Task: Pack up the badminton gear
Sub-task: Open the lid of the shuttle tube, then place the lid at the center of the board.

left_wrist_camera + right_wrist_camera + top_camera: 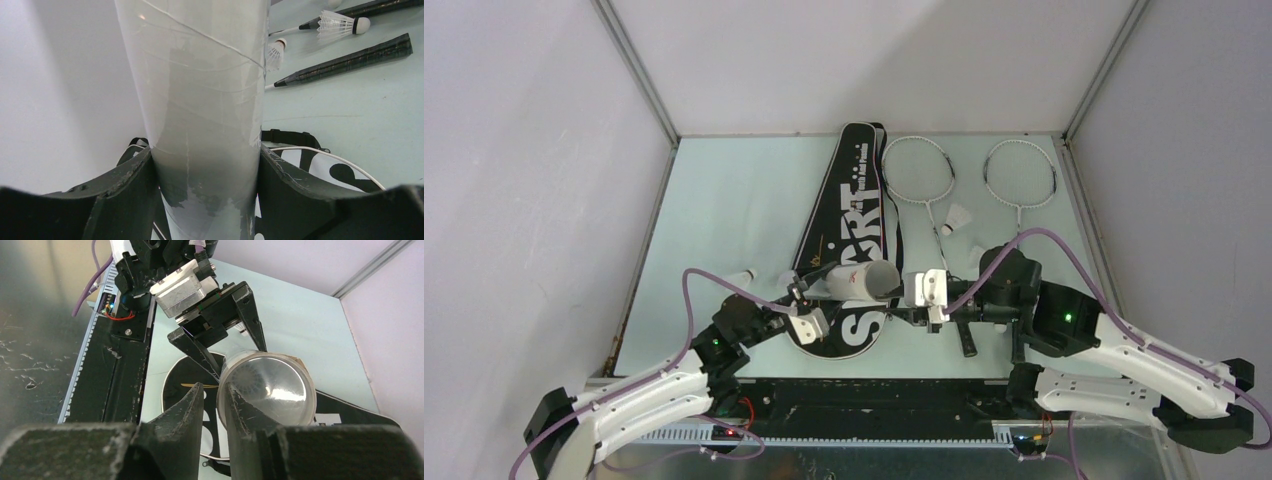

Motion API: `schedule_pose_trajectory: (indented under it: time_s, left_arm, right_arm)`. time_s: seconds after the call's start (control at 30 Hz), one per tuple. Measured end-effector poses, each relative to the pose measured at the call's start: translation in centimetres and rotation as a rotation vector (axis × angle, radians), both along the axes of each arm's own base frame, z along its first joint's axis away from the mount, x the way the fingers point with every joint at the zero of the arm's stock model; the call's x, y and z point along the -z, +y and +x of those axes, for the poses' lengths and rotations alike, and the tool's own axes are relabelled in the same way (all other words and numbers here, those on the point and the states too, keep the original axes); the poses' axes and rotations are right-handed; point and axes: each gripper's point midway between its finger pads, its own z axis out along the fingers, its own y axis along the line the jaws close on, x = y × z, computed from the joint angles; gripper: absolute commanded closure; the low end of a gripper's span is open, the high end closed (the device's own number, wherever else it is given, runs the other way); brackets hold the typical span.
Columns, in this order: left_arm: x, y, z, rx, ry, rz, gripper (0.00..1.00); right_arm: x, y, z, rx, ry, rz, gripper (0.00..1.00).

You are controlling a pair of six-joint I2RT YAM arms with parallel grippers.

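Observation:
The long white tube point(865, 279) is held lying above the black "SPORT" bag point(852, 205), with my left gripper point(205, 150) shut on its body point(200, 75). In the right wrist view the tube's round end point(272, 387) faces me, and feather shapes show inside it. My right gripper point(214, 386) has its jaws a narrow gap apart, astride the left rim of that end, and grips nothing. Two silver-framed rackets point(919, 170) point(1021, 172) lie at the back right. One shuttlecock point(961, 218) rests between their shafts and another point(742, 275) lies left of the bag.
The racket handles point(350, 59) and two shuttlecocks point(342, 23) point(276, 50) lie on the pale table point(724, 220) beyond the tube. Grey walls close in three sides. A black rail point(864, 400) runs between the arm bases.

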Motion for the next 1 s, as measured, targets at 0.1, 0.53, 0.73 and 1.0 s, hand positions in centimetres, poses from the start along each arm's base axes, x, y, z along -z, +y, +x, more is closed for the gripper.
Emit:
schedule_pose_trajectory:
  time_s: [0.1, 0.53, 0.73, 1.0]
  left_arm:
    - [0.1, 0.1, 0.1, -0.006, -0.002, 0.006, 0.45]
    - [0.1, 0.4, 0.2, -0.023, -0.003, 0.008, 0.46]
    - [0.2, 0.5, 0.3, -0.027, 0.000, 0.011, 0.46]
    - [0.0, 0.5, 0.2, -0.027, -0.003, 0.006, 0.47]
  right_arm:
    - [0.1, 0.1, 0.2, 0.011, 0.000, -0.003, 0.86]
    - [-0.6, -0.8, 1.0, 0.082, -0.007, 0.016, 1.00]
    - [-5.1, -3.4, 0.3, 0.109, -0.075, 0.205, 1.00]
    - [-10.0, -6.8, 0.9, 0.235, -0.085, 0.432, 1.00]
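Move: The right hand's fingers, part open, are already at the near edge of the clear lid, whose middle lies about 3 cm ahead, 1 cm to the left and level with them. The tube's body, held around its middle by the left hand, is some 9 cm ahead, 11 cm left and 12 cm lower; on the table, a dark racket handle lies about 14 cm ahead, 18 cm right and 27 cm below. From the left hand the lid is roughly 6 cm back, 10 cm right and 12 cm up. The right hand stays at the lid's near rim, creeping about 1 cm forward while its fingers shut and pinch the rim, then pulls away from the tube mouth, up about 10 cm and some 7 cm to the right. As it goes the wrist tips the left-pointing fingers upward by some 25 degrees with a slight clockwise turn, keeping its pinch on the lid, while the left hand keeps hold of the tube and stays nearly in place against it. ##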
